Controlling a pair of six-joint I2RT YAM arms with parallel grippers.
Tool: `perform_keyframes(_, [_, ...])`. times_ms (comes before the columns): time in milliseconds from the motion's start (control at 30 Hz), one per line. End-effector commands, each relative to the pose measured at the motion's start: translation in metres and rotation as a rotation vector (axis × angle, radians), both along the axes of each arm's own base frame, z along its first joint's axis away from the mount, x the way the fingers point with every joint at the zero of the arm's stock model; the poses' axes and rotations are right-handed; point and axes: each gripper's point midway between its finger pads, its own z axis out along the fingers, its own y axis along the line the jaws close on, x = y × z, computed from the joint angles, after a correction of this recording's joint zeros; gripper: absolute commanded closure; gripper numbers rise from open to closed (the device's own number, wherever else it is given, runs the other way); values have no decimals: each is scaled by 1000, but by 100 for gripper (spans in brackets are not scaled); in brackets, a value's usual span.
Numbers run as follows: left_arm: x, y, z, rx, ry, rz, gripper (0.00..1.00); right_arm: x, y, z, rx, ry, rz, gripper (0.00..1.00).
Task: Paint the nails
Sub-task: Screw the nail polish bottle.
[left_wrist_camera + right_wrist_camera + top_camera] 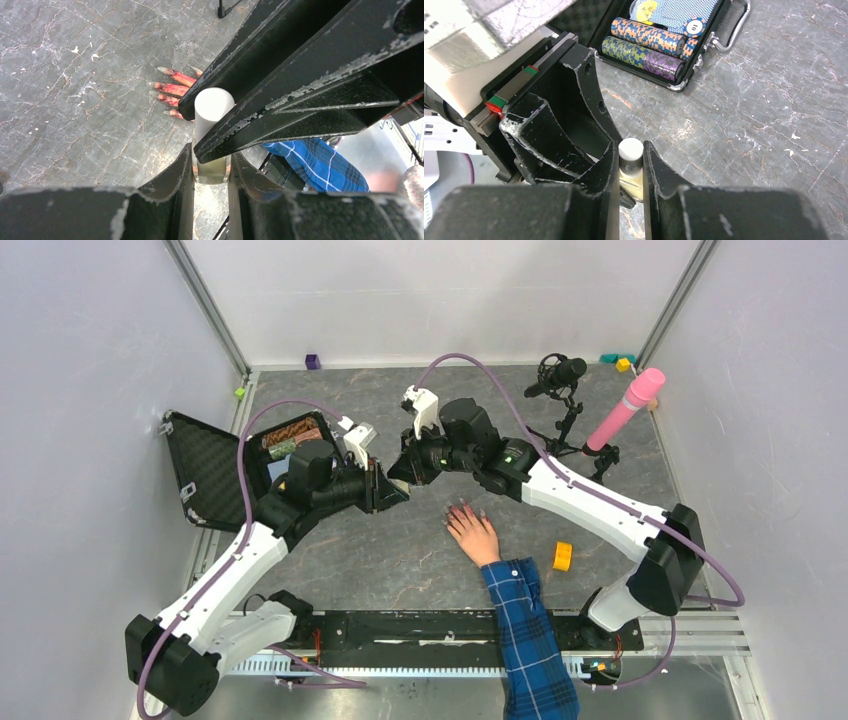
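Observation:
A small bottle with a white cap (212, 107) and a clear glass body hangs above the table between both arms. My left gripper (211, 162) is shut on the glass body. My right gripper (630, 150) is shut on the white cap (630, 148) and comes in from the opposite side. The two grippers meet at table centre (395, 480). A pale hand (472, 532) with a blue plaid sleeve (528, 630) lies flat on the table, right of and nearer than the bottle. The nails (163, 70) show at the tips of its spread fingers, beyond the bottle in the left wrist view.
An open black case (212, 478) with poker chips (649, 42) lies at the left. A microphone on a stand (558, 375) and a pink cylinder (625, 408) stand at the back right. An orange roll (562, 556) lies right of the sleeve.

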Motion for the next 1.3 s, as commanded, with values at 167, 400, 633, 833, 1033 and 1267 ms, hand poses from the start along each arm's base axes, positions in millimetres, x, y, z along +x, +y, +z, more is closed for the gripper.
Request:
perform_keyframes(167, [36,9,31,-51,-126,129,98,-32,0,-4,-46,73,39,85])
perform_keyframes(400, [36,9,31,-47,-120,124,98,-26,-7,28,7,-39,20,60])
perform_keyframes(633, [36,10,32,-47,-124,126,98,-19,-26,40,-14,-115,-29,38])
perform_keyframes(833, [35,10,33,-49,-127,126,98,2,-58,34,-21,-103,-90,26])
perform_keyframes(1033, [33,8,36,-61,-136,108,98,17,-86,37,45,-97,-97,17])
perform_keyframes(1267, [12,-12,48,-144,-139,-72,98,8,-86,57,189,-134,19,13])
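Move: The left hand keeps the nail polish bottle by its body, right at its finger point. The right hand's fingers are still shut on the white cap on top, so the bottle's body lies just under them, about 3 cm down. From the right hand, the person's hand rests on the table about level with it, some 14 cm to its right and 23 cm below; the open chip case is roughly 12 cm ahead, 27 cm left and 24 cm down. The right fingers spread wide and let go of the cap, the hand first easing up about 2.5 cm and slightly back, then swinging off to the right and a little forward, ending nearly 10 cm to the right of where it gripped. Meanwhile the left hand keeps its pinch on the bottle's body and shifts it about 2.5 cm forward and slightly left, with a small counter-clockwise turn of some 5 degrees. ##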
